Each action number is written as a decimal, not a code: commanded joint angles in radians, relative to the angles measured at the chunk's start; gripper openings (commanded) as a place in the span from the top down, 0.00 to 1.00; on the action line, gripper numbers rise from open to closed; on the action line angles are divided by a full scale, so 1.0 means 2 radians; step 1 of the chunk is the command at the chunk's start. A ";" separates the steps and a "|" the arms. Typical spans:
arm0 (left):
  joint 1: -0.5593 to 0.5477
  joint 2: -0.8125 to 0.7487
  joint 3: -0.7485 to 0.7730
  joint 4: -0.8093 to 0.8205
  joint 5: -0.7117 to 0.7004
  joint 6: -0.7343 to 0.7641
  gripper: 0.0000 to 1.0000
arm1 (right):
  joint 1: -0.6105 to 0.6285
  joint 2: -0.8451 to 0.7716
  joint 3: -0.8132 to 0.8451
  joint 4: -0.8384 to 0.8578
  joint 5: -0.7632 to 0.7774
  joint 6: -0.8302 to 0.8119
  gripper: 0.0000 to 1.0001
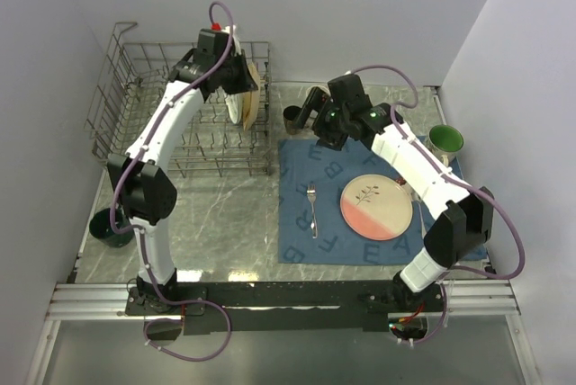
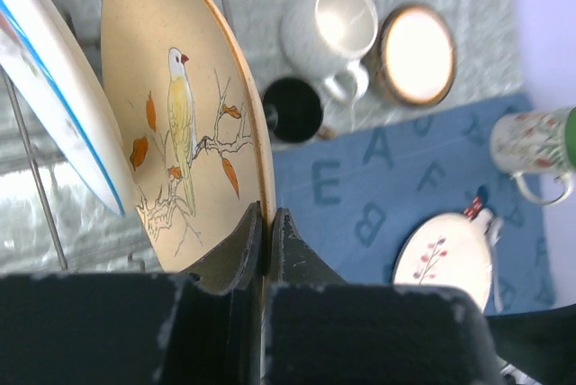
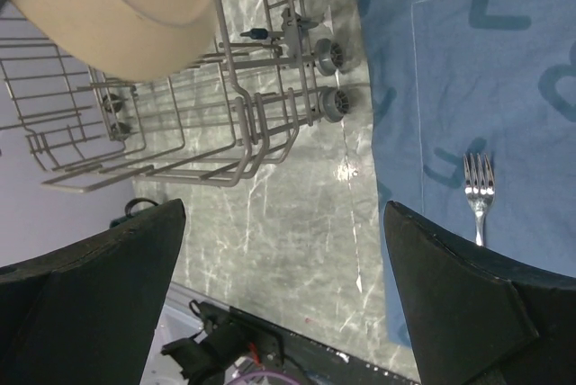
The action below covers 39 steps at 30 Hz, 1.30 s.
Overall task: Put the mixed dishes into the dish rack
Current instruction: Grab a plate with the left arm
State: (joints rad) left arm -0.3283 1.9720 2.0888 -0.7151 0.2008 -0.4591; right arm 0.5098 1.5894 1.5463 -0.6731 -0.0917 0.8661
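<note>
My left gripper (image 1: 238, 77) (image 2: 267, 223) is shut on the rim of a tan plate with a bird drawing (image 2: 180, 115) (image 1: 256, 94). It holds the plate upright at the right end of the grey wire dish rack (image 1: 117, 88), next to a white blue-rimmed plate (image 2: 54, 106) (image 1: 235, 108) standing in the tines. My right gripper (image 1: 312, 108) (image 3: 283, 286) is open and empty, above the table beside the rack (image 3: 180, 133), near a dark mug (image 1: 292, 119) (image 2: 293, 109). A pink-and-cream plate (image 1: 376, 207) and a fork (image 1: 312, 208) (image 3: 478, 192) lie on the blue placemat (image 1: 301, 237).
A white mug (image 2: 333, 30) and a brown-rimmed bowl (image 2: 416, 52) stand behind the placemat, under my right arm. A green-lined floral mug (image 1: 445, 140) (image 2: 531, 142) sits at the mat's far right. A dark green dish (image 1: 112, 228) sits at the table's left edge.
</note>
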 commanded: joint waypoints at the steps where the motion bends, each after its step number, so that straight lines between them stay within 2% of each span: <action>1: 0.022 -0.020 0.029 0.097 0.025 -0.017 0.99 | -0.011 -0.002 0.039 -0.055 0.015 -0.002 0.00; 13: 0.035 0.014 0.019 0.197 0.048 -0.040 0.99 | -0.032 -0.001 0.031 -0.070 0.024 -0.014 0.00; 23: 0.046 0.032 0.022 0.201 0.074 -0.035 0.99 | -0.051 -0.001 0.009 -0.055 0.011 -0.020 0.00; 31: 0.048 0.026 0.064 0.200 0.100 -0.032 0.99 | -0.056 0.010 0.015 -0.054 0.007 -0.017 0.01; 39: 0.048 0.011 0.059 0.223 0.115 -0.044 0.99 | -0.065 0.012 0.004 -0.039 0.003 -0.020 0.01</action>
State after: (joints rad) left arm -0.2245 2.0453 2.1315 -0.4713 0.3439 -0.5316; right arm 0.3992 1.6142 1.5631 -0.7906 -0.0818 0.8379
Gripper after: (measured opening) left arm 0.043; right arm 0.994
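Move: The bird plate is already out of its slot, its rim pinched in the left hand; the dish rack's back rim is about 12 cm straight ahead and 12 cm lower. The white plate stands some 5 cm left, 1 cm back and 9 cm down; the steel cup is about 8 cm right, 4 cm back and 24 cm below. From the right hand that back rim is roughly 22 cm ahead, 12 cm left and 9 cm down. The bird plate, still pinched by its rim in the shut left fingers, is carried about 5 cm forward over the rack towards its back rim, then more slowly upward, ending some 3 cm higher and slightly left, with the wrist tilting about 10 degrees. The empty, wide-open right hand shifts 5 cm right and sinks a little, away from the plate. ##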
